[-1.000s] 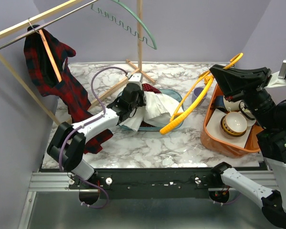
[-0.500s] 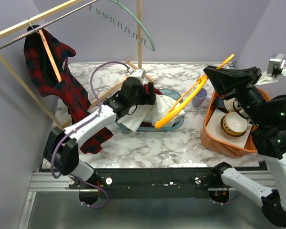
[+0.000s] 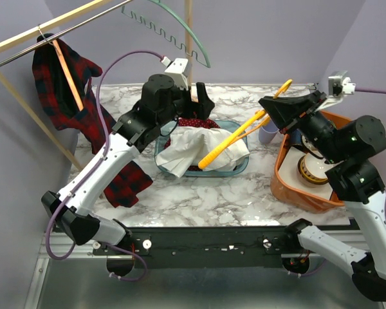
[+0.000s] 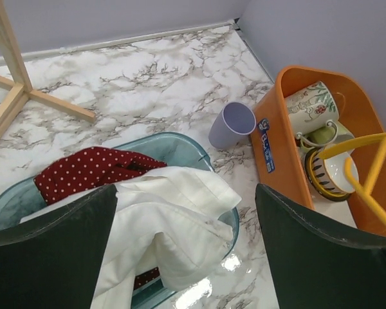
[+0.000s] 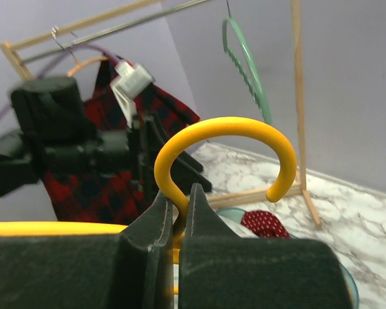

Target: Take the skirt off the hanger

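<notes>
The white skirt (image 3: 202,149) (image 4: 174,219) lies crumpled in a teal basin (image 3: 242,168) (image 4: 180,138), free of the yellow hanger (image 3: 235,138) (image 5: 225,127). My left gripper (image 3: 192,109) (image 4: 186,188) hovers above the basin, open, with nothing between its fingers. My right gripper (image 3: 271,107) (image 5: 182,193) is shut on the hanger's neck just below the hook and holds it slanted over the basin's right side. The hanger's lower end hangs high above the skirt, not touching it.
A red dotted cloth (image 4: 90,170) lies under the skirt. An orange basket (image 3: 289,188) with bowls and a mug stands right, a lavender cup (image 4: 231,125) beside it. A plaid shirt (image 3: 71,96) and a green hanger (image 3: 180,32) hang on the wooden rack (image 3: 188,58).
My left gripper has opened, let go of the skirt and risen up and back from the basin. The right gripper has swung the hanger leftward and lowered its hook end.
</notes>
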Tool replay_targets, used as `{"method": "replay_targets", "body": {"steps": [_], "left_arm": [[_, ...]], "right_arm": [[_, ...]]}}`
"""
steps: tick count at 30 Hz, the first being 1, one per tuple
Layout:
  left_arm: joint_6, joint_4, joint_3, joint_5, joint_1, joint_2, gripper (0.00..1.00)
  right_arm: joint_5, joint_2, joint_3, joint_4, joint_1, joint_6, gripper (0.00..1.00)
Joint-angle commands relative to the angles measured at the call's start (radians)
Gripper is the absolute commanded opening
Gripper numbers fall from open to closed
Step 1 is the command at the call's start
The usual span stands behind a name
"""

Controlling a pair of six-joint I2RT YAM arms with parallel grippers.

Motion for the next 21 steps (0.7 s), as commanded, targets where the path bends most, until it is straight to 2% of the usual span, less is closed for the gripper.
{"method": "replay_targets", "body": {"steps": [1, 5, 7, 8, 9, 12, 15, 18, 21], "left_arm": [[0.106, -0.22, 0.211, 0.067, -0.001, 0.009, 0.99], [0.139, -0.355, 0.412, 0.058, 0.002, 0.029, 0.96], [0.157, -0.404, 0.519, 0.128, 0.002, 0.064, 0.93], [0.171, -0.446, 0.543, 0.171, 0.0, 0.073, 0.87], [0.178, -0.46, 0.557, 0.258, 0.0, 0.084, 0.86], [0.22, -0.471, 0.516, 0.373, -0.007, 0.06, 0.83], [0.254, -0.458, 0.44, 0.415, -0.02, 0.029, 0.81], [0.272, -0.468, 0.411, 0.418, -0.037, 0.027, 0.77], [0.295, -0.478, 0.405, 0.356, -0.05, 0.035, 0.75]], "right_arm": [[-0.008, 0.067, 0.01, -0.128, -0.005, -0.109, 0.01], [-0.044, 0.133, 0.021, -0.204, -0.005, -0.204, 0.01], [-0.025, 0.168, 0.026, -0.222, -0.005, -0.206, 0.01], [0.004, 0.182, 0.035, -0.227, -0.007, -0.199, 0.01], [0.018, 0.194, 0.041, -0.23, -0.007, -0.192, 0.01], [0.074, 0.26, 0.097, -0.264, -0.005, -0.166, 0.01], [0.091, 0.329, 0.163, -0.296, -0.005, -0.149, 0.01], [0.066, 0.36, 0.185, -0.298, -0.005, -0.143, 0.01], [0.043, 0.36, 0.196, -0.282, -0.005, -0.132, 0.01]]}}
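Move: The yellow hanger is held by its neck in the right gripper; its free left arm ends about 22 cm back from the left hand, level sideways and some 13 cm higher. From the right hand, the left gripper is roughly 11 cm ahead, 14 cm left and 14 cm lower. The white skirt in the basin lies 8 cm ahead of the left hand and 35 cm below; the purple cup, 14 cm ahead, 20 cm right, equally low. Keep the hanger's neck pinched in the right gripper and swing it down about 12 cm and forward 10, slightly left, tipping fingers and left side down some 20 degrees. Meanwhile draw the empty left gripper up and back towards the hanger's free arm, then let it sink, turning clockwise and starting to close its wide-open fingers. ##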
